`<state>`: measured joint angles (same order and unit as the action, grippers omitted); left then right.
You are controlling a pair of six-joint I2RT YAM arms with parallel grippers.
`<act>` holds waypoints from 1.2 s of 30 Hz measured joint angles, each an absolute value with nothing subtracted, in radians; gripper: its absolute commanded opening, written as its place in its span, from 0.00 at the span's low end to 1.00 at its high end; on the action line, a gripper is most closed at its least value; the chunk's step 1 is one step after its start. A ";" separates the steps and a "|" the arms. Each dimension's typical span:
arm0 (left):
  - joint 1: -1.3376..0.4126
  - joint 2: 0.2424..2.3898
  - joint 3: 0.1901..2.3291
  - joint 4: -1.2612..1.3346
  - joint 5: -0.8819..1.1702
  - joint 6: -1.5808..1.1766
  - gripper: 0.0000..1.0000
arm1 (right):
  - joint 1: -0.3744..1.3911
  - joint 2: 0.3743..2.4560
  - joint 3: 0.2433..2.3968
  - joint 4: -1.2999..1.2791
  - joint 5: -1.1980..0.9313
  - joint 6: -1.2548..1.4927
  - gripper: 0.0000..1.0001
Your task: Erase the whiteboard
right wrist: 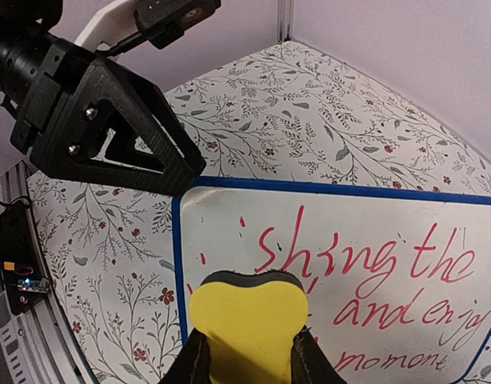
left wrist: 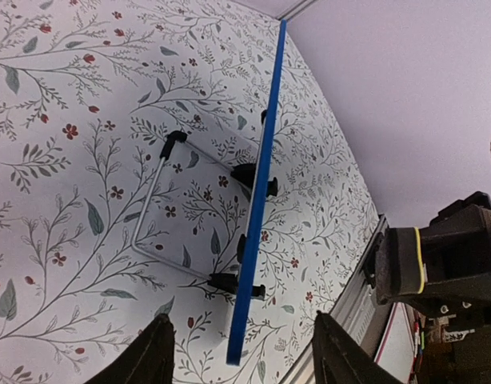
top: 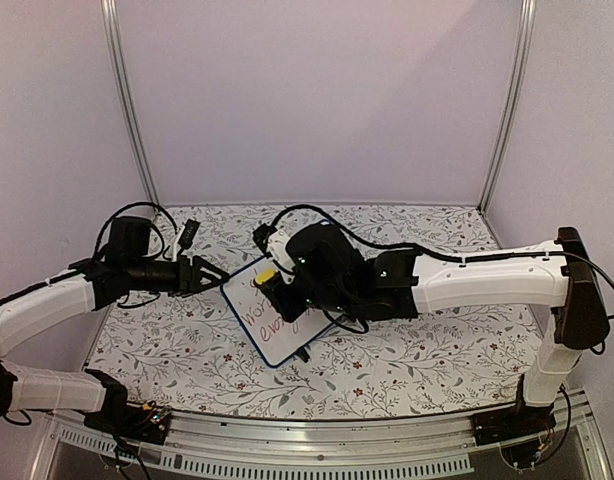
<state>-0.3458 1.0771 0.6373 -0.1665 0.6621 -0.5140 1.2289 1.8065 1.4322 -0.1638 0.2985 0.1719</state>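
The whiteboard (top: pixel 275 315) stands tilted on its wire stand in the middle of the table, with red handwritten words (right wrist: pixel 365 264) across it. My right gripper (right wrist: pixel 245 352) is shut on a yellow eraser (right wrist: pixel 247 320), whose dark felt edge presses against the board's left part, just left of the writing. In the top view that eraser (top: pixel 265 275) sits near the board's upper-left edge. My left gripper (left wrist: pixel 241 320) is open, one finger on each side of the board's blue edge (left wrist: pixel 260 200), with a gap on both sides. Its black fingers (right wrist: pixel 117 132) show by the board's corner.
Behind the board are a wire stand (left wrist: pixel 149 212) and black feet (left wrist: pixel 255 176). The floral tablecloth (top: pixel 417 350) covers the table. An aluminium rail (top: pixel 317 442) runs along the near edge. Metal posts (top: pixel 127 100) frame the back wall. Cables loop over both arms.
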 measured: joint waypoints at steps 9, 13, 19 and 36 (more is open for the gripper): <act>-0.345 1.095 0.645 -0.176 0.674 -0.474 0.34 | 1.227 1.842 1.437 -0.150 0.288 0.192 0.18; -0.345 1.108 0.645 -0.175 0.684 -0.471 0.33 | 1.222 1.863 1.454 -0.153 0.277 0.195 0.18; -0.345 1.135 0.645 -0.172 0.697 -0.465 0.22 | 1.217 1.863 1.483 -0.157 0.274 0.194 0.18; -0.322 1.159 0.647 -0.132 0.771 -0.455 0.00 | 1.209 1.977 1.579 -0.157 0.248 0.181 0.18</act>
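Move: The whiteboard's upper left corner sits between the left hand's half-open fingers, barely 1 cm to the right of the hand point and 1 cm below it, and the held sponge hangs about 9 cm to that hand's right, 3 cm back and 4 cm higher. From the right hand, which already grips the sponge, the board's left part lies about 3 cm ahead, 3 cm left and 8 cm lower. The gripped-for corner is some 8 cm left of that hand, 3 cm ahead and 4 cm down. The left hand stays at the whiteboard's upper left corner and closes its fingers from over half open to nearly shut, pinching the corner while it sinks about 1.5 cm and then comes back up about 1 cm. Meanwhile the right hand keeps its hold on the sponge and carries it about 4 cm left and a little forward towards the left part of the board's face, dipping nearly 2 cm, rising again above its starting height, then going down quickly by some 3 cm with hardly any turn of the wrist. ##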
